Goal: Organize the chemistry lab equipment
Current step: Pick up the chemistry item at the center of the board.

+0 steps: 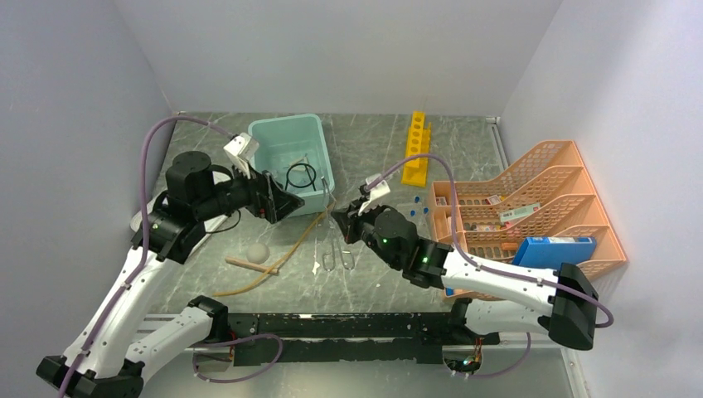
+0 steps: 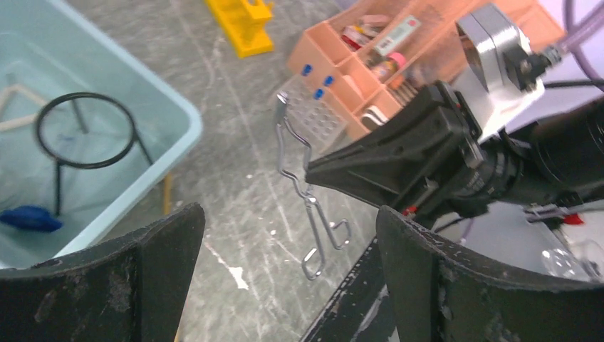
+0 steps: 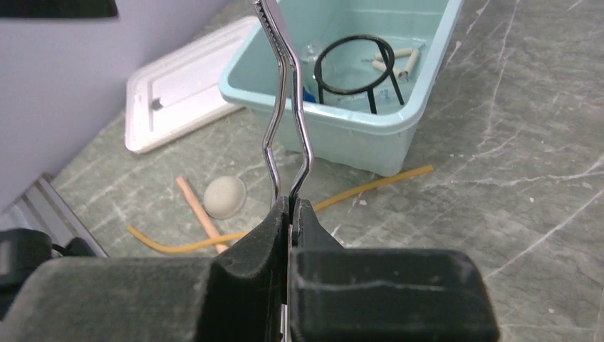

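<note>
My right gripper (image 3: 290, 203) is shut on the silver wire clip (image 3: 287, 107), a long tongs-like piece that hangs above the table (image 2: 311, 214) in front of the tub. My left gripper (image 2: 288, 217) is open and empty, beside the tub's near right corner (image 1: 292, 201) and facing the right gripper (image 1: 342, 224). The black ring stand (image 1: 301, 176) stands inside the tub. The tan hose (image 1: 286, 253) and the wooden stick (image 1: 251, 265) lie on the table. A yellow test-tube rack (image 1: 417, 147) sits at the back. Blue-capped tubes (image 1: 419, 203) lie by the organiser.
The pale teal tub (image 1: 282, 120) stands at the back left, its white lid (image 3: 178, 92) flat beside it. A pale egg-shaped ball (image 1: 258, 252) rests near the stick. An orange mesh organiser (image 1: 539, 178) with a blue box (image 1: 554, 249) fills the right side.
</note>
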You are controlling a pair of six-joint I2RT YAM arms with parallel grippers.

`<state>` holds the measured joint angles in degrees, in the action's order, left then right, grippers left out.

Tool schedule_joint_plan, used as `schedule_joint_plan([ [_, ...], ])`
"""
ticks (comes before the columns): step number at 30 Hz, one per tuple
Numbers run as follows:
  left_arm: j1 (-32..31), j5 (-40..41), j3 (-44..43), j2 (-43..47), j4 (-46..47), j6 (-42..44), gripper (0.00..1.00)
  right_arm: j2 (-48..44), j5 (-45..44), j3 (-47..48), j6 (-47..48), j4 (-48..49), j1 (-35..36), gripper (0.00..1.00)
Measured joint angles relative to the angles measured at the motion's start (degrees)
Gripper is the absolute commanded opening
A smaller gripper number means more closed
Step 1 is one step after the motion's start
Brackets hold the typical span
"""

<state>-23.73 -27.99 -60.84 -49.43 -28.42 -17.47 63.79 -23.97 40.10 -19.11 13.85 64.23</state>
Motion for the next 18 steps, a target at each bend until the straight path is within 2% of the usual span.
schedule_joint_plan([
  [8,0.00,-14.97,6.91,-0.20,10.71,-4.61,0.95,-2.19,0.63,6.03,-4.50,-2.21,-0.15,0.00],
  [18,-0.02,-21.14,9.46,-1.66,17.11,-8.15,0.89,-1.25,3.52,13.07,-8.70,-1.22,-0.35,0.00],
])
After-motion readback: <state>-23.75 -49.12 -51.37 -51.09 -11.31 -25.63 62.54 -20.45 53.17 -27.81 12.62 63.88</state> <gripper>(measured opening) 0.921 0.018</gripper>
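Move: The tongs, pinched mid-length in the right fingers and already off the table, lie about 11 cm right of the open left hand, roughly level ahead and 9 cm lower. Conversely, those left jaws are some 11 cm left of the right hand and 9 cm above. From the left hand, the bin is about 17 cm ahead, 2 cm left and 20 cm below; the round ball is 4 cm back, 9 cm left, 24 cm below. Right lifts the held tongs about 12 cm while open left eases right and back towards them, turning clockwise. ##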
